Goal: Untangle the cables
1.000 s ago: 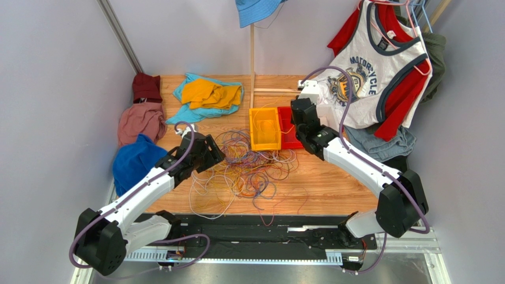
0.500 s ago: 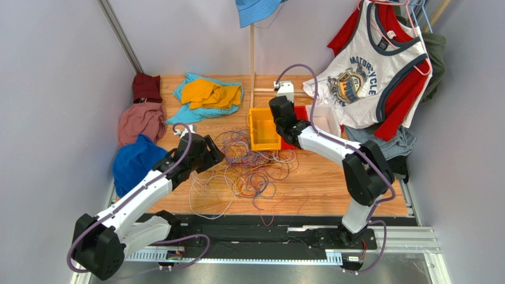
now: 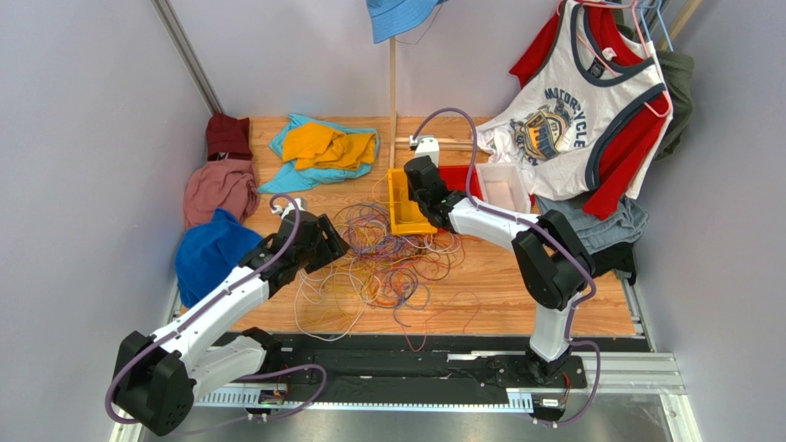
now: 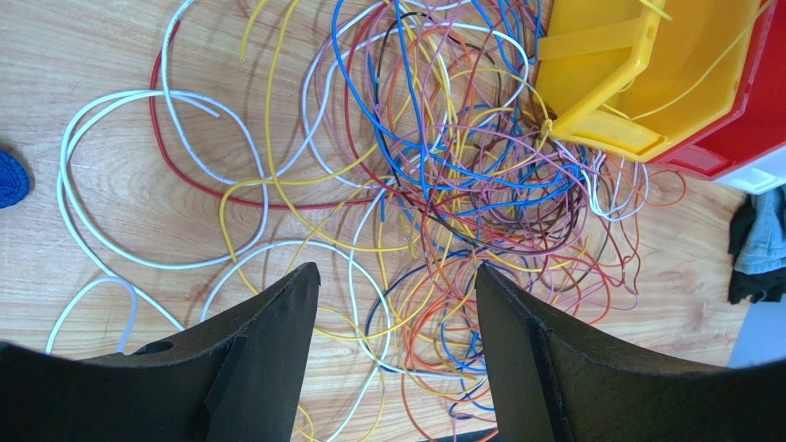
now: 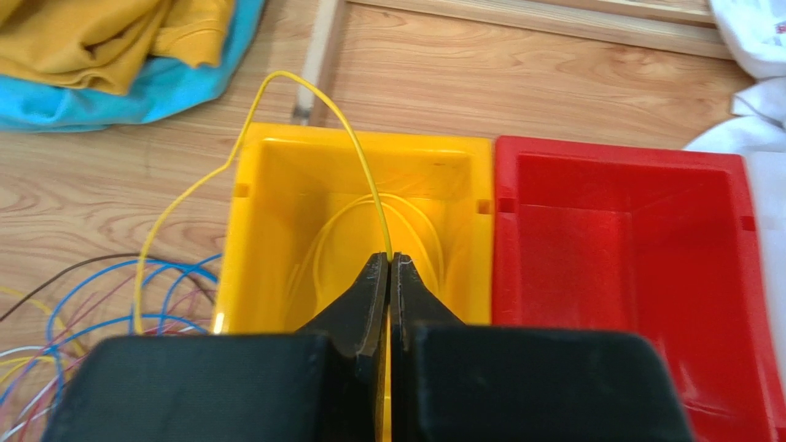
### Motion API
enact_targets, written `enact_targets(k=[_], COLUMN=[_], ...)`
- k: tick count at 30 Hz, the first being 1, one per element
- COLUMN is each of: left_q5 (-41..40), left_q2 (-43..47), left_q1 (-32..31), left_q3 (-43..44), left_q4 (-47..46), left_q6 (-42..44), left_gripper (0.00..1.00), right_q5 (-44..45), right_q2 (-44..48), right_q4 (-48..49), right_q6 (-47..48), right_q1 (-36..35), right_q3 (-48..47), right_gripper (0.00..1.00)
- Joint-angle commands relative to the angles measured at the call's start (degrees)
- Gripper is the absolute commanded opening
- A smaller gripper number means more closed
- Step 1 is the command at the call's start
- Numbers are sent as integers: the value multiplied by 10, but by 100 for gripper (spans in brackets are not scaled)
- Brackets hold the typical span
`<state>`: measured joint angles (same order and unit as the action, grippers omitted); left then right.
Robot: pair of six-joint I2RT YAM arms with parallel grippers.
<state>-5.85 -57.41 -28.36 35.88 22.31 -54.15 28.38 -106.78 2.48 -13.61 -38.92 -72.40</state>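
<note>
The cables (image 3: 397, 258) lie in a loose many-coloured tangle in the middle of the wooden table. In the left wrist view the cables (image 4: 443, 166) spread below my left gripper (image 4: 397, 272), which is open and empty above the tangle's left side (image 3: 325, 241). My right gripper (image 5: 389, 261) is shut on a thin yellow cable (image 5: 281, 74). That cable arcs up and back down to the tangle at the left. The right gripper (image 3: 417, 184) hangs over the yellow bin (image 5: 360, 140), where more yellow cable lies coiled.
A red bin (image 5: 618, 152) sits against the yellow bin's right side, with a white bin (image 3: 503, 184) beyond it. Cloth piles (image 3: 220, 189) line the left edge and back (image 3: 323, 147). Shirts (image 3: 572, 110) hang at the back right. A wooden post (image 3: 393, 87) stands behind the bins.
My right arm has swung left from over the red bin to over the yellow bin, still shut on the yellow cable. The left arm has barely moved.
</note>
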Motion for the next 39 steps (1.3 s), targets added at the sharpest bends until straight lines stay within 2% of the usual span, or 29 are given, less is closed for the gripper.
enact_targets(k=[1, 4, 6, 7, 8, 10, 12, 20, 26, 36, 39], left_q5=[6, 6, 6, 7, 4, 3, 4, 5, 7, 16, 15], left_q2=[4, 5, 6, 8, 10, 12, 12, 19, 20, 10, 1], left_q1=[0, 0, 0, 0, 0, 0, 0, 0, 0, 0, 0], left_q3=[-4, -5, -5, -5, -4, -4, -3, -8, -10, -10, -7], left_q4=[-19, -19, -19, -19, -18, -18, -18, -16, -21, -29, -38], left_q6=[-3, -3, -2, -1, 0, 1, 1, -3, -4, -3, -4], left_gripper=[72, 72, 72, 72, 72, 72, 72, 72, 72, 72, 72], right_q5=[-25, -25, -12, -9, -3, 14, 22, 30, -57, -123, -105], right_q2=[-17, -44, -53, -51, -48, -40, -33, 19, 75, 50, 60], right_q4=[34, 6, -12, -11, -10, -15, -23, -37, -13, -35, -35], right_q6=[-19, -12, -13, -13, -12, -12, -10, -15, -32, 6, -2], right_q1=[-5, -4, -4, -5, -5, -4, 2, 9, -7, -43, -49], right_q3=[-41, -75, -89, -85, -83, -79, -84, -49, -4, 1, 16], right_gripper=[0, 0, 14, 28, 36, 46, 50, 52, 51, 53, 53])
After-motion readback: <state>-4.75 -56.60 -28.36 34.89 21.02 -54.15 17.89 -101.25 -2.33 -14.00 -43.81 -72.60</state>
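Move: Just below the right hand, which still pinches the yellow cable, lies the yellow box: its middle is about 4 cm back, 2 cm to the left and 8 cm down. The red box sits some 8 cm to the hand's right and 4 cm back, while the middle of the cable tangle is roughly 18 cm back and 6 cm left. From the idle left hand the yellow box is about 11 cm ahead and 17 cm to the right. Easing about 2.5 cm left and slightly forward over the yellow box, the right hand opens its fingers to about half and lets go of the yellow cable. It slides some 3 cm back to the right, then lifts about 4 cm and swings back and left, turning some 15 degrees counter-clockwise, to end half open above the box's left rim where the cable crosses. ##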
